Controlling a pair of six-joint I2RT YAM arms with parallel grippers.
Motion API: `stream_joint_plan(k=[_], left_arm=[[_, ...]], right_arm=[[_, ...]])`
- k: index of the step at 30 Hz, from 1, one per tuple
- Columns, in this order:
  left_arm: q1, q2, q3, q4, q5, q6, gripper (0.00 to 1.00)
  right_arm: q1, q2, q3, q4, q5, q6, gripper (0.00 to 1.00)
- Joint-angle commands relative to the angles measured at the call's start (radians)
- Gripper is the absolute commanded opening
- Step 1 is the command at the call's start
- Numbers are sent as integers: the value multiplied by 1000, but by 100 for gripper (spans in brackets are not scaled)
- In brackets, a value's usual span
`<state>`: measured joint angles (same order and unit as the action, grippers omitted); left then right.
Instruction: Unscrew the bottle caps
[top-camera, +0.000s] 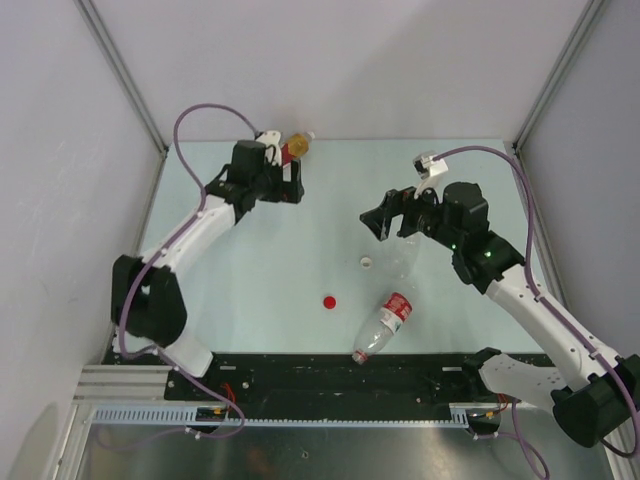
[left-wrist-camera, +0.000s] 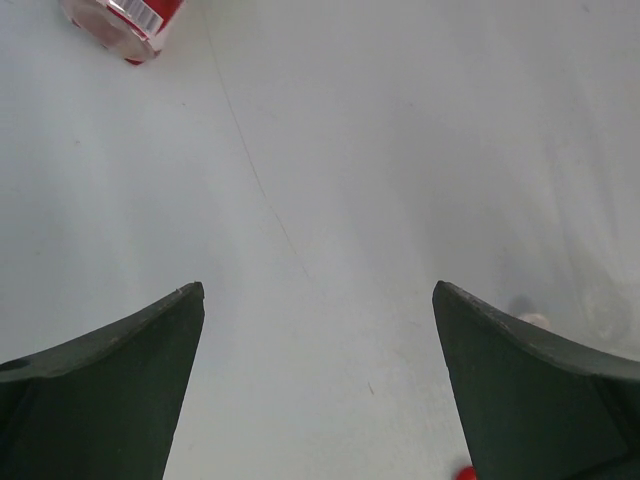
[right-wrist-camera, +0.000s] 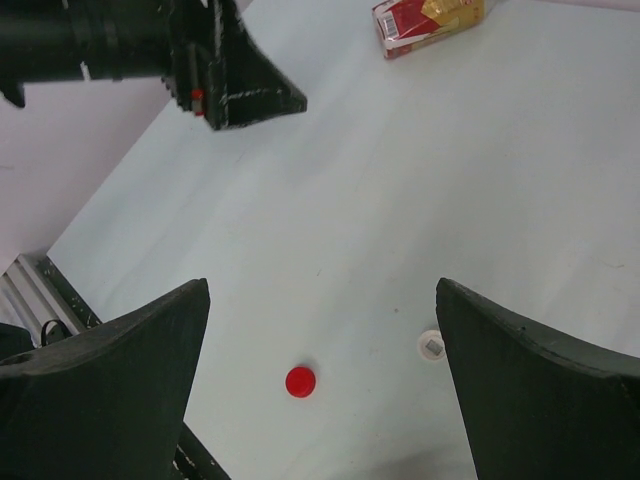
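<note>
A red cap (top-camera: 330, 301) (right-wrist-camera: 300, 381) and a white cap (top-camera: 367, 263) (right-wrist-camera: 431, 346) lie loose on the table. A clear bottle with a red-white label (top-camera: 385, 322) lies on its side near the front edge. A clear unlabelled bottle (top-camera: 403, 258) lies just below my right gripper (top-camera: 378, 222) (right-wrist-camera: 322, 290), which hangs open and empty above the caps. The short amber bottle (top-camera: 296, 147) (right-wrist-camera: 430, 22) lies at the back, just behind my left gripper (top-camera: 293, 188) (left-wrist-camera: 318, 300), also open and empty. The amber bottle's end (left-wrist-camera: 125, 20) shows at the top left of the left wrist view.
Grey walls and metal posts (top-camera: 120, 70) close the table in at the left, right and back. A black rail (top-camera: 330, 375) with the arm bases runs along the near edge. The left arm's gripper body (right-wrist-camera: 230, 70) reaches into the right wrist view.
</note>
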<state>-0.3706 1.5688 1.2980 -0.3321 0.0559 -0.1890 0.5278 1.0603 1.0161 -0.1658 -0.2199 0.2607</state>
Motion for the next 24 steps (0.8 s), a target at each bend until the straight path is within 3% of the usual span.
stream_joint_plan(k=[1,11,24], left_arm=[[27,141,169,-47,-31,87,100],[53,470,537,-122,-152,169,99],[157,781,917,-163,-69,221,99]], right_arm=[[-28,-17,30,7,-33,-16,99],[-82,8,31,22,-70,16,99],[-116,65,30,9,-63,20,99]])
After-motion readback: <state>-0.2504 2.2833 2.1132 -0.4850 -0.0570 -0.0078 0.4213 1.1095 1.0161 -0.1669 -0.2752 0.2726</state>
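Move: The yellow-and-red bottle lies on its side near the table's far edge, some 24 cm ahead of the left gripper, about 4 cm to its left and 14 cm below. Behind that gripper on the table are the loose white cap, roughly 13 cm back and 17 cm right, and the red cap, about 24 cm back and 8 cm right, both some 17 cm down. From the right gripper the yellow-and-red bottle is about 37 cm ahead, 23 cm left and 26 cm lower. Bring the left gripper quickly forward about 18 cm towards the yellow-and-red bottle, fingers wide open. Sink some 5 cm in the first half of the reach, then run on level, veering a little left, and roll the hand so its left side rises roughly 13 degrees. Let the empty, open right gripper ease a couple of centimetres forward and right, then slightly down. ##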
